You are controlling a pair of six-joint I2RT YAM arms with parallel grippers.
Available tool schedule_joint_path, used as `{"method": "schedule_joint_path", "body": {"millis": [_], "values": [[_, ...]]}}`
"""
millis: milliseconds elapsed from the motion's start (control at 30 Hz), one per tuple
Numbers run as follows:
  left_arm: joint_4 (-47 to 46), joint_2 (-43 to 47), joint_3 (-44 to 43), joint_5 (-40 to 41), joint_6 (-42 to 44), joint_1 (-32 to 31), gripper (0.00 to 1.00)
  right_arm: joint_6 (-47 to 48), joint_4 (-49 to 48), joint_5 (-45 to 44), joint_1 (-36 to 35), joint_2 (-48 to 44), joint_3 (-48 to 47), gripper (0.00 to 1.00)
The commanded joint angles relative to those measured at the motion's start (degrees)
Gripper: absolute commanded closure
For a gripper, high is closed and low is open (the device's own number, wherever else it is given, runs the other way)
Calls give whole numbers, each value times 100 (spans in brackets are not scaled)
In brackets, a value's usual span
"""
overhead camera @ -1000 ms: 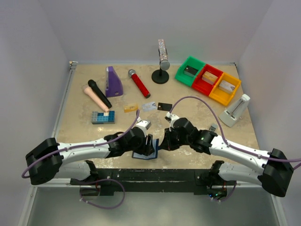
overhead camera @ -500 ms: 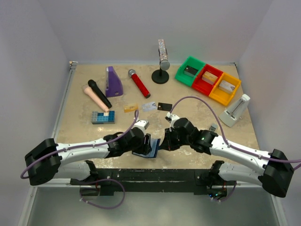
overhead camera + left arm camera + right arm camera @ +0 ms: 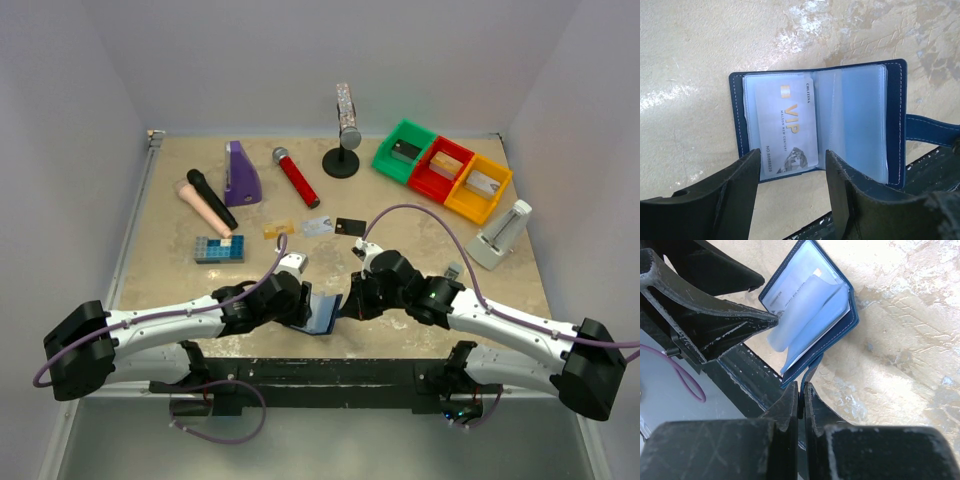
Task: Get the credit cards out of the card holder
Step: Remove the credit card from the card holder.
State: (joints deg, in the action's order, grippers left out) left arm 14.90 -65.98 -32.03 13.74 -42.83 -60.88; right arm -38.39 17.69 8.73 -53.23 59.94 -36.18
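Observation:
The dark navy card holder (image 3: 320, 314) is held open near the table's front edge, between my two grippers. My right gripper (image 3: 802, 390) is shut on its snap tab (image 3: 812, 367). In the left wrist view the card holder (image 3: 892, 115) shows blue-grey sleeves, and a pale silvery VIP card (image 3: 785, 127) sits in the left pocket. My left gripper (image 3: 792, 182) is open just over the holder's lower edge, with nothing between its fingers (image 3: 735, 192). Three loose credit cards lie farther back on the table: orange-gold (image 3: 278, 229), silvery (image 3: 317, 225) and black (image 3: 350, 226).
A studded blue brick block (image 3: 219, 249) lies at the left. Behind it are black and pink microphones (image 3: 210, 200), a purple object (image 3: 241, 174), a red microphone (image 3: 296, 177) and a stand (image 3: 343, 140). Green, red and yellow bins (image 3: 442, 172) and a white device (image 3: 500, 235) stand at the right.
My left gripper has drawn back to the left, but is still over the card holder's edge. The holder now stands more raised and open. The right gripper has kept its hold on the tab.

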Motion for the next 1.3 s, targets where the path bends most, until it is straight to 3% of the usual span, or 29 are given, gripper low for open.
{"method": "schedule_joint_path", "body": {"millis": [0, 267, 833, 933, 1000, 1133, 1267], "values": [[57, 102, -163, 182, 126, -3, 41, 86, -47, -3, 15, -70, 41, 100], [-126, 146, -119, 95, 161, 15, 40, 148, -20, -100, 85, -44, 103, 100], [-1700, -768, -391, -1708, 389, 24, 41, 60, 242, -205, 691, -158, 384, 99], [-1744, -505, -278, -1533, 293, 24, 39, 34, 646, -582, 718, -491, 332, 58], [-1718, -146, -155, -1401, 223, 94, 39, 42, 1032, -846, 727, -746, 226, 42], [-1508, 619, 126, -1400, 82, 392, 38, 218, 1561, -1163, 718, -1151, -116, 33], [-1287, 1182, 442, -1119, -6, 603, 39, 438, 1037, -499, 718, -1275, -258, 39]]}}
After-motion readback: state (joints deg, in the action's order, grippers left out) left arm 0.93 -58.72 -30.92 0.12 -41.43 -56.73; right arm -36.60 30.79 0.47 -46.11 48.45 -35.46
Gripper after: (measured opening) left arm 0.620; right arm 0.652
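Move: The VIP card in the open card holder lies about 2 cm ahead of the open left hand, roughly 6 cm below it; the holder's middle is some 4 cm right of that card. On the table, about 23 cm beyond the VIP card, lie a silver card 3 cm to its right and a black one 12 cm to its right. From the right hand, already pinching the holder's strap, the VIP card is some 5 cm ahead, 11 cm left and 5 cm below. The right hand lowers the strap rightward some 5 cm and releases it; the left goes left, then up. ##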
